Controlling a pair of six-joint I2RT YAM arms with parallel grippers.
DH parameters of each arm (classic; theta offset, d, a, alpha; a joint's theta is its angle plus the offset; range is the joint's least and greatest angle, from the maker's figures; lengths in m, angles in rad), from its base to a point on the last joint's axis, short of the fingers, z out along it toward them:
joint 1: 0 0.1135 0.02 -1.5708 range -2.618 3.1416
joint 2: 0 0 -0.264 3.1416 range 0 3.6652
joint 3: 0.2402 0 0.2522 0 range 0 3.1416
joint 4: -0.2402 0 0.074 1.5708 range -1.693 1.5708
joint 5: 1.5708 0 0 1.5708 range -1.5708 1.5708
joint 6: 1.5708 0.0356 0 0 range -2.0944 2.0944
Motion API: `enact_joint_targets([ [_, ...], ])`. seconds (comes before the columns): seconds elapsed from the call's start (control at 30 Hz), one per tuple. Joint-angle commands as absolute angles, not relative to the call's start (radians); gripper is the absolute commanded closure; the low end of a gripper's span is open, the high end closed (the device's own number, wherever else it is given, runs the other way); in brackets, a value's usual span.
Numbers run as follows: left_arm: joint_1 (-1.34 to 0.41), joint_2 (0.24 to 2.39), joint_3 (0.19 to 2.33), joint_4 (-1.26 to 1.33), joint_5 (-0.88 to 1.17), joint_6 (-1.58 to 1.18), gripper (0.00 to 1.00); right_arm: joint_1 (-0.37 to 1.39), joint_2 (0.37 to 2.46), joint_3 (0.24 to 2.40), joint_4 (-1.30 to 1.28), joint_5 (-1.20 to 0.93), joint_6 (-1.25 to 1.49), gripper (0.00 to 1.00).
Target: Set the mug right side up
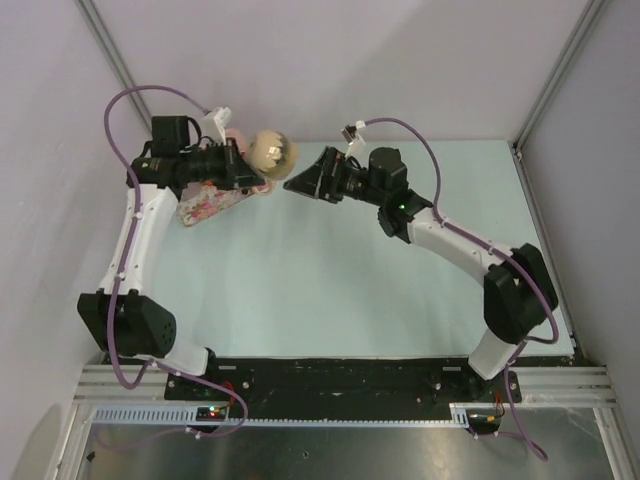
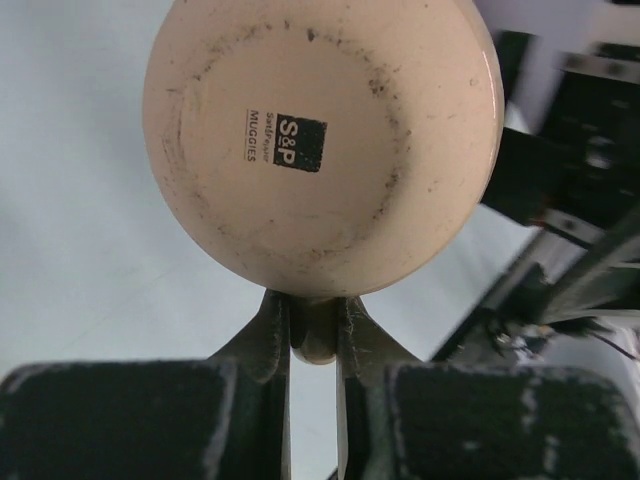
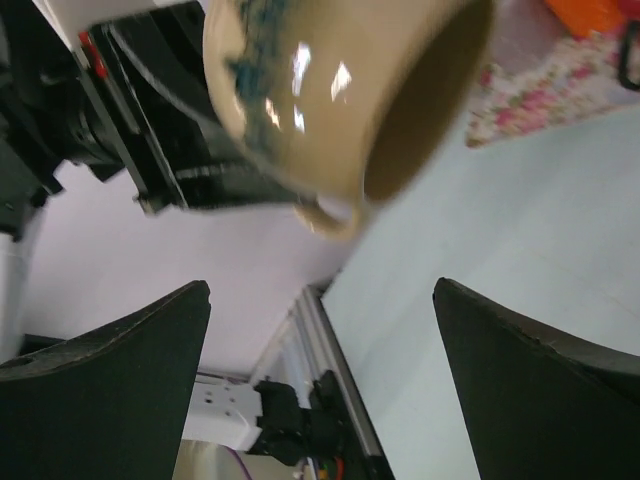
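Observation:
The cream mug (image 1: 273, 152) hangs in the air at the back of the table, its side toward the top camera. My left gripper (image 1: 245, 166) is shut on the mug's handle (image 2: 315, 335), and the left wrist view shows the stamped base of the mug (image 2: 320, 140) right above the fingers. My right gripper (image 1: 300, 182) is open and empty, just right of the mug and pointing at it. In the right wrist view the mug (image 3: 340, 90) is tilted with its mouth facing down to the right, ahead of the wide-open fingers (image 3: 110, 370).
A floral cloth (image 1: 210, 205) lies on the table under the left gripper, also showing in the right wrist view (image 3: 560, 85). An orange object (image 3: 590, 15) sits beyond it. Walls close in at the back and both sides.

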State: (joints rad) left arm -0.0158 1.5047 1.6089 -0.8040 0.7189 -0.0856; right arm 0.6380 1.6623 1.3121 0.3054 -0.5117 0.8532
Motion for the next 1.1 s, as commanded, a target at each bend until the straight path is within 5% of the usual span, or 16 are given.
enact_joint_targets([
  [0.0,-0.084,1.457,1.689,-0.726,0.961,-0.192,1.0,0.646,1.72,1.408,0.591,-0.599,1.003,0.01],
  [0.23,-0.154,1.468,1.688,-0.726,1.003,-0.203,1.0,0.625,1.684,1.41,0.635,-0.605,0.974,0.05],
  [0.37,-0.177,1.474,1.675,-0.726,1.021,-0.195,1.0,0.614,1.651,1.412,0.575,-0.593,0.892,0.15],
  [0.7,-0.186,1.485,1.696,-0.726,0.995,-0.192,1.0,0.579,1.55,1.417,0.287,-0.522,0.676,0.06],
  [0.87,-0.198,1.493,1.701,-0.726,0.996,-0.194,1.0,0.582,1.558,1.415,0.374,-0.567,0.747,0.12],
  [0.93,-0.211,1.494,1.693,-0.726,0.992,-0.191,1.0,0.588,1.581,1.417,0.463,-0.603,0.82,0.24],
  [1.07,-0.228,1.501,1.681,-0.726,0.987,-0.177,1.0,0.585,1.62,1.425,0.604,-0.649,0.933,0.85],
])
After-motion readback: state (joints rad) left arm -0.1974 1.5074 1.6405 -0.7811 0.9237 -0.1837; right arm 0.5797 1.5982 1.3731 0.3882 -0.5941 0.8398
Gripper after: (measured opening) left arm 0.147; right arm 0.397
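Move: The cream mug's body is about 4 cm ahead, 3 cm right and 4 cm above the left hand, which already pinches its handle. From the open right hand, the body lies some 8 cm left, 4 cm farther out and roughly 2 cm higher. From the left hand, the tray's middle is about 18 cm ahead, 17 cm left and 28 cm below; the red mug on it is around 21 cm ahead, 7 cm left and 25 cm below. Rightward and a little back, the left hand carries the mug about 10 cm towards the right gripper, rising slightly and turning some 15 degrees clockwise while keeping its pinch on the handle. The right hand climbs about 7 cm beside the mug, eases a few centimetres right, then closes from wide to under half open around the mug's rim, one finger going inside the mouth. ##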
